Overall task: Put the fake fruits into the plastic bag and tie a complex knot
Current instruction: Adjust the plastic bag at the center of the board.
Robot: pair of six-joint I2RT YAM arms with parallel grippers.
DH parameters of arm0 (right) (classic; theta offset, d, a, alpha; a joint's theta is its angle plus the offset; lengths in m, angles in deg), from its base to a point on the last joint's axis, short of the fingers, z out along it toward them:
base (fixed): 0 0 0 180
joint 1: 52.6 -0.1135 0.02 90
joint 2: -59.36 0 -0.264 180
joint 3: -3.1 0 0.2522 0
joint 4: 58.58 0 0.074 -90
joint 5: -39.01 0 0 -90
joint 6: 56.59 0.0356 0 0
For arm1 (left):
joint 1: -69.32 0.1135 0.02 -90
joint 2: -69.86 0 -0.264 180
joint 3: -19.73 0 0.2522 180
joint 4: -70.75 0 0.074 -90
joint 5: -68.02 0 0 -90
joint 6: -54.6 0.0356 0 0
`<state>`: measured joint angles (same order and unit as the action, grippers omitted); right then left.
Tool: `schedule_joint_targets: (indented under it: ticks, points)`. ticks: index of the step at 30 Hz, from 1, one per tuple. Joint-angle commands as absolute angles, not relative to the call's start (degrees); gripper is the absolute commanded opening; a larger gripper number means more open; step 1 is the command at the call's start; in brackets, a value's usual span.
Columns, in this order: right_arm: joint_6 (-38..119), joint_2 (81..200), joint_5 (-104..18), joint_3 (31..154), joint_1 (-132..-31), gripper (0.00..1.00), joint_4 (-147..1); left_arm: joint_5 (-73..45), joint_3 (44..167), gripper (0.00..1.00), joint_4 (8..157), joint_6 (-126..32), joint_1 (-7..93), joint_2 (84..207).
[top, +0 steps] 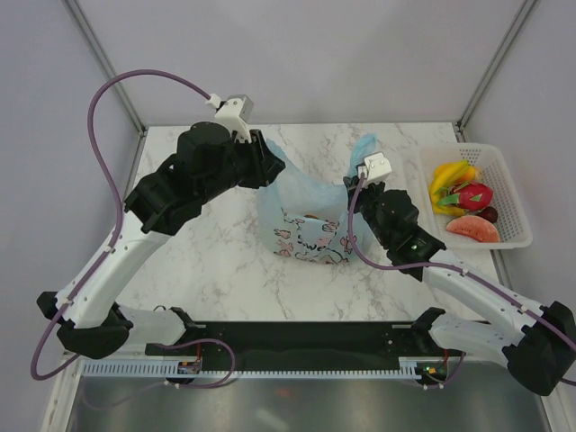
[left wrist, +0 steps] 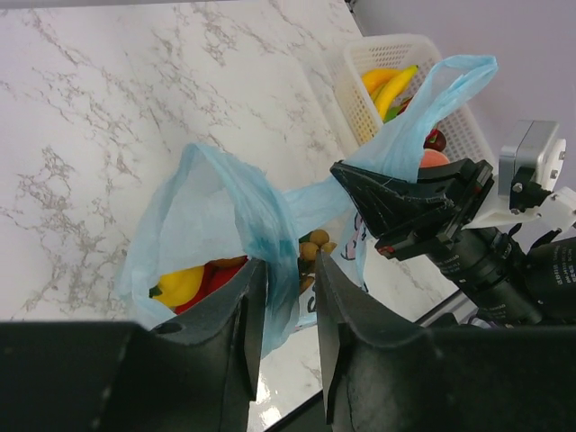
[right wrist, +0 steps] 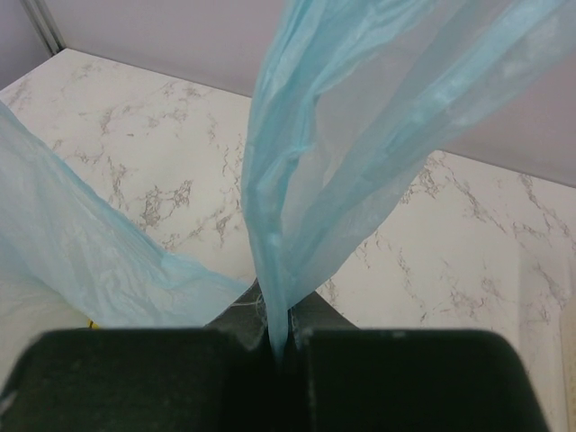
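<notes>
The light-blue plastic bag (top: pixel 304 214) stands in the middle of the table, its doodle panel facing the arms. Inside it lie a yellow fruit (left wrist: pixel 180 283), something red and a tan round cluster (left wrist: pixel 315 245). My left gripper (left wrist: pixel 290 290) is at the bag's left handle (left wrist: pixel 261 225); its jaws stand apart, and the film hangs between them against the left finger (left wrist: pixel 245 310). My right gripper (right wrist: pixel 279 335) is shut on the other handle (right wrist: pixel 333 135), which stretches up from its tips. In the top view it sits at the bag's right side (top: pixel 347 193).
A white mesh basket (top: pixel 515 193) at the right edge holds yellow bananas (top: pixel 448 174), a pink-red dragon fruit (top: pixel 474 194), an orange-red slice (top: pixel 472 230) and a dark ball (top: pixel 489 214). Frame posts rise at the far corners. Marble tabletop (top: pixel 225 261) shows left of the bag.
</notes>
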<state>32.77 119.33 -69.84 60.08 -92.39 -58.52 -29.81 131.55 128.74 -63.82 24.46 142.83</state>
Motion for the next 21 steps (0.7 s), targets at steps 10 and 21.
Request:
schedule_joint_targets:
  ticks: [10, 21]
  points:
    - [33.4, 119.1, -68.2, 61.3, -90.2, 0.0, -56.3, -28.0, 127.5, 1.0, 123.5, -51.6, 24.8, 135.7]
    - [36.0, 120.4, -63.1, 62.3, -86.2, 0.0, -56.8, -28.0, 119.6, 1.0, 126.9, -45.8, 26.3, 122.5]
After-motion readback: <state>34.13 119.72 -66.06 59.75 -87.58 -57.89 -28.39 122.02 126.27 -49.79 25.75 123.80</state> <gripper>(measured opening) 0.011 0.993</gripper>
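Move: The plastic bag's left handle sits right at the left fingertips, between the parted pads, its middle about 2 cm ahead and 2 cm to the right. The fruit-filled bag body is some 8 cm right, 5 cm ahead and 34 cm below. The right gripper, pinching the other handle, is about 18 cm right, 7 cm ahead and 13 cm lower; from it the left handle lies roughly 16 cm left, 5 cm back and 12 cm higher. The left fingers, already loosened around the bag's left handle, spread fully and let go of it after hardly moving; the hand then pulls away leftward and back, rising, about 10 cm in all and quickening, while the fingertips tip upward some 15 degrees. The right hand keeps its pinch on the other handle and eases a couple of centimetres right and forward. ##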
